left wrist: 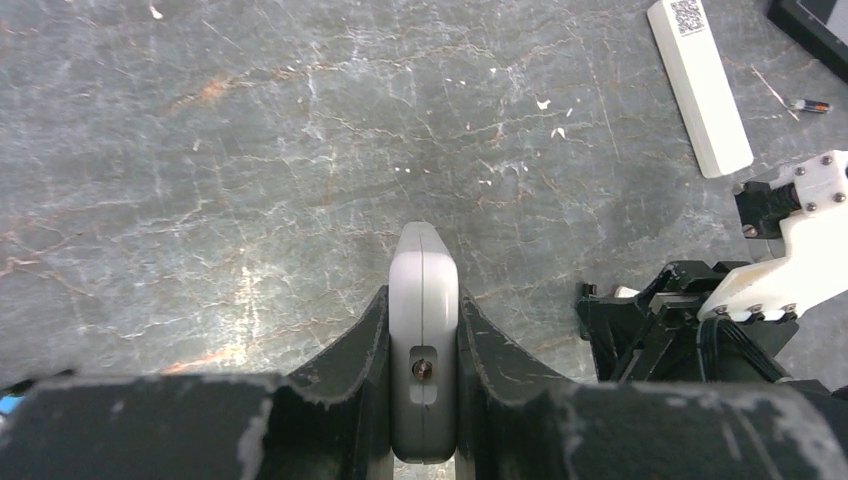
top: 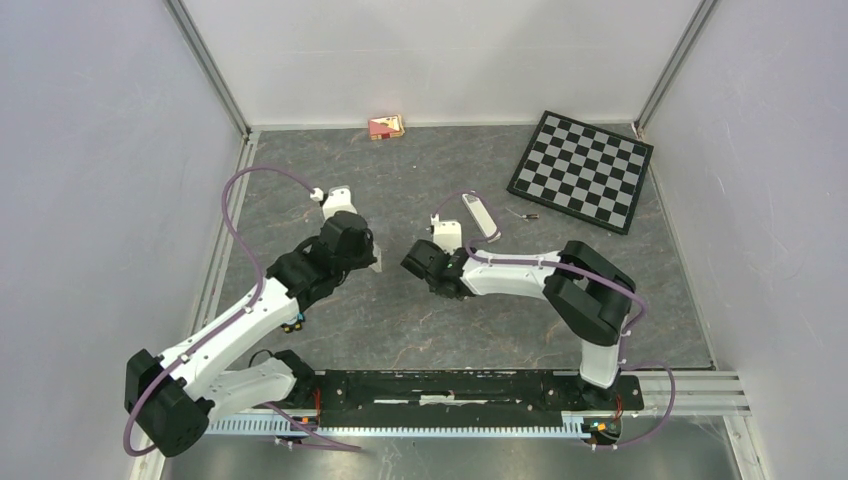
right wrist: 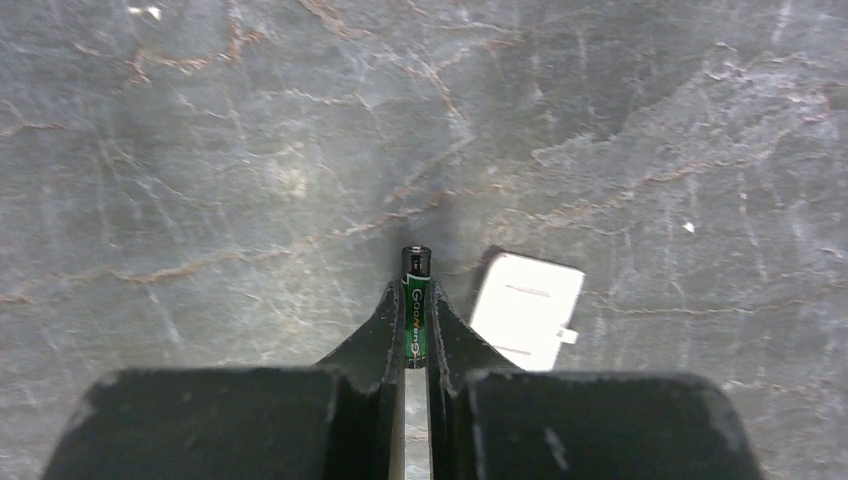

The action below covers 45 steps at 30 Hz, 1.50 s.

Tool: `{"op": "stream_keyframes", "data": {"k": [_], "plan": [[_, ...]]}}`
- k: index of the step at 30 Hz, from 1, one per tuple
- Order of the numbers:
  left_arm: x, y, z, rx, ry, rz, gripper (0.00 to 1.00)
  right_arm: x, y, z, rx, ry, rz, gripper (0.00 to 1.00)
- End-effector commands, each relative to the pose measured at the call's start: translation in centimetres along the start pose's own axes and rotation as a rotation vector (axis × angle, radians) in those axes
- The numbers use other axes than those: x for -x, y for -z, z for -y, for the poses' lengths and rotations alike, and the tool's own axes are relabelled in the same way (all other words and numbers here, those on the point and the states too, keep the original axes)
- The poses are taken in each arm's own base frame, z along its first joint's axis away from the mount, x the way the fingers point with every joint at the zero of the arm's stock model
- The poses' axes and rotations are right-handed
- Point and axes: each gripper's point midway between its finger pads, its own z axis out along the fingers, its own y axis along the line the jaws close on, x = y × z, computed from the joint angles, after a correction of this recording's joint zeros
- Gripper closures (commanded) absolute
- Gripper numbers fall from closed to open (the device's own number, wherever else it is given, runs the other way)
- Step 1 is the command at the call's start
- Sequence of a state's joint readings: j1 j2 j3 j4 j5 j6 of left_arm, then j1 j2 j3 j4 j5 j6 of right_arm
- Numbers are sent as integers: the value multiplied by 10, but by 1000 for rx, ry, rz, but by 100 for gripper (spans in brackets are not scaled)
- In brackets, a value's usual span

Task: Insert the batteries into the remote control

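My left gripper is shut on a grey-white remote control, held on its edge well above the table, with a small slot and a metal contact facing the camera. In the top view that gripper is left of centre. My right gripper is shut on a slim green and black battery, whose black tip pokes out past the fingertips, low over the table. From above, the right gripper faces the left one across a small gap. A second battery lies near the chessboard.
A white battery cover lies flat just right of my right fingers. A long white bar with a QR code lies behind the right gripper. A chessboard sits at the back right and a small red box by the back wall.
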State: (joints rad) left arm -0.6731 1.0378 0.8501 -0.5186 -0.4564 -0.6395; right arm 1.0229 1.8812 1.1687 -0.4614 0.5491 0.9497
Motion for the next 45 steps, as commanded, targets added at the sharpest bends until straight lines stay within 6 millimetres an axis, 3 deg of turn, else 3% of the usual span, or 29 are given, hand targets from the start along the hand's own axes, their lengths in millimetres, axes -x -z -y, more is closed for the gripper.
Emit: {"op": "stream_keyframes", "data": {"k": [1,8,12,20,27,32,45], "plan": [[7,1,22,-152,105,46,98,13,11,18,-19,25,55,95],[-1,-2,31,-248,181,78,98,35,34,21,42,2,106,94],[1,1,40,-333,228,108,98,58,54,24,98,-48,160,94],[19,23,79,-607,419,127,98,119,122,19,300,-203,326,93],[39,54,113,-864,617,107,98,154,167,13,445,-274,447,92],[45,66,123,-974,742,71,98,170,180,12,468,-273,496,92],[62,87,128,-1097,917,32,98,170,186,21,473,-263,535,93]]}}
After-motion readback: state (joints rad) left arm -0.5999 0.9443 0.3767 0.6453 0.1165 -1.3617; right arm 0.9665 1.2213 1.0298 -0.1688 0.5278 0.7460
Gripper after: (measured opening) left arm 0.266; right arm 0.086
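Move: The right hand grips the battery just above the table; the remote control, held on edge by the left hand, is about 11 cm to its left, 2 cm ahead and 14 cm higher. The battery cover lies some 5 cm right of that battery, and a second remote about 12 cm ahead and 8 cm right of it. From the left hand, the battery is level fore and aft, roughly 11 cm right and 15 cm down. Lifting the gripped battery clear of the table, the right hand climbs about 24 cm and tilts its fingers up from their steep downward slant, towards the remote's open battery compartment. The left hand keeps hold of the remote, dips slightly, then swings some 10 cm right and up, rolling about 70 degrees left side down to turn the compartment upward under the battery. Both grips stay closed. ##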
